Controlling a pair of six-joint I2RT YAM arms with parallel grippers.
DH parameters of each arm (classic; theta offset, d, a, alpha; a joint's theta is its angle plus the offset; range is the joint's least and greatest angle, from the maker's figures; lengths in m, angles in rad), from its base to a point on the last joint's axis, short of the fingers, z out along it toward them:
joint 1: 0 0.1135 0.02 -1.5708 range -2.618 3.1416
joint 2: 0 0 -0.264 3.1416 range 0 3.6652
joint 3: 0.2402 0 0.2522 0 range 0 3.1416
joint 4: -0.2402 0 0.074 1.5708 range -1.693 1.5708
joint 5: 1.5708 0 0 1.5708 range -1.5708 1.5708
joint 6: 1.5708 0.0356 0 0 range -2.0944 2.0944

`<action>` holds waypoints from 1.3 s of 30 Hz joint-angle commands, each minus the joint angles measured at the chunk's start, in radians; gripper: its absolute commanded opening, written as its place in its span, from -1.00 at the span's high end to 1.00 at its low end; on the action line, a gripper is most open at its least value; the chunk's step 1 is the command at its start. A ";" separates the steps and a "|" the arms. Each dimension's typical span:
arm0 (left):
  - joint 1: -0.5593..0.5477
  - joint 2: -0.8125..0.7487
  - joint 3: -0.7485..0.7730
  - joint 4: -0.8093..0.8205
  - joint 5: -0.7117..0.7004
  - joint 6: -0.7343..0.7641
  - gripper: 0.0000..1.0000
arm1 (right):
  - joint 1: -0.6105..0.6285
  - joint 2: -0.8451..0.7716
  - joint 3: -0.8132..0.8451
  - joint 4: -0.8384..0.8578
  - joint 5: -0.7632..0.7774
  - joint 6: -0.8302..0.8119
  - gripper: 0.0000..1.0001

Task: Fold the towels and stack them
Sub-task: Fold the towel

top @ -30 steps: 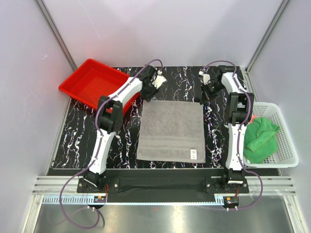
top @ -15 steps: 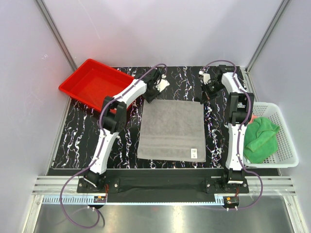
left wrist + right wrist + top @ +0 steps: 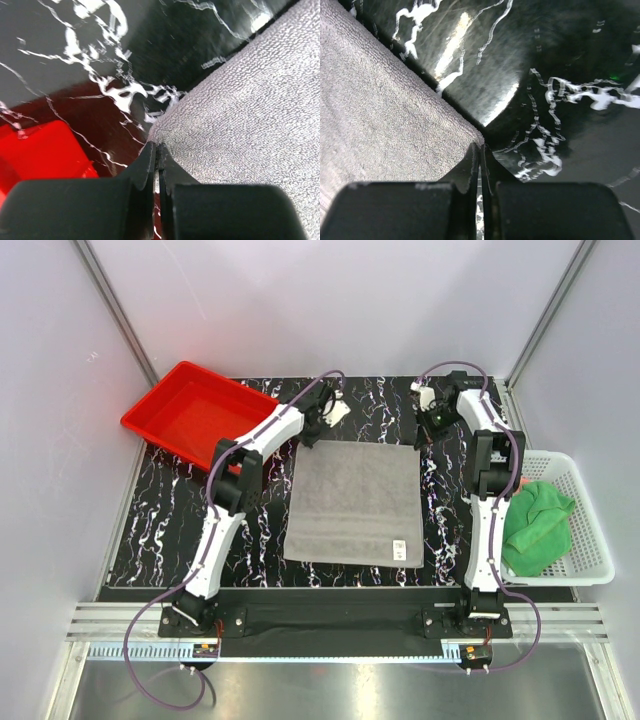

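A grey towel lies spread flat in the middle of the black marbled table, with a small white label near its front right corner. My left gripper is at the towel's far left corner. In the left wrist view its jaws are shut on the tip of that grey cloth. My right gripper is at the far right corner, and the right wrist view shows it shut on the corner of the towel. A bright green towel sits crumpled in the basket at the right.
A red plastic tray stands at the far left, its corner close to my left gripper. The white mesh basket sits on the table's right edge. Grey walls enclose the table on three sides.
My left gripper stayed at the towel's far left corner and shut there. The towel has shifted slightly toward the far side. The right gripper stayed shut.
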 commanded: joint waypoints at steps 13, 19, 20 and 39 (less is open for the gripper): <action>-0.005 -0.297 -0.211 0.204 -0.139 -0.086 1.00 | 0.010 -0.453 -0.444 0.534 0.075 0.041 1.00; -0.011 -0.413 -0.318 0.227 -0.122 -0.118 1.00 | 0.023 -0.587 -0.621 0.700 0.190 0.084 1.00; -0.015 -0.445 -0.338 0.232 -0.127 -0.121 1.00 | 0.023 -0.607 -0.659 0.713 0.210 0.090 1.00; -0.156 -0.881 -0.832 0.207 -0.113 -0.285 1.00 | 0.187 -1.354 -1.280 0.630 0.301 0.115 1.00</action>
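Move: Each hand already pinches a far corner of the towel at table level. The near edge, where the far edge is being taken, lies about 33 cm back: its left corner some 3 cm left of the left hand, its right corner about 2 cm left of the right. The white tag is some 29 cm back and 6 cm left of the right hand. The red bin sits about 25 cm left and 5 cm ahead of the left hand; the laundry basket some 25 cm right and 19 cm back of the right hand. Keeping both far corners pinched in shut fingers, the two hands first lift the edge nearly straight up, about 8 cm, then sweep it back towards the near edge, gaining speed and rising further to roughly 13 cm, with about 15 cm of travel back. The right fingers swing forward some 35 degrees on the way, the left ones only about 10. ##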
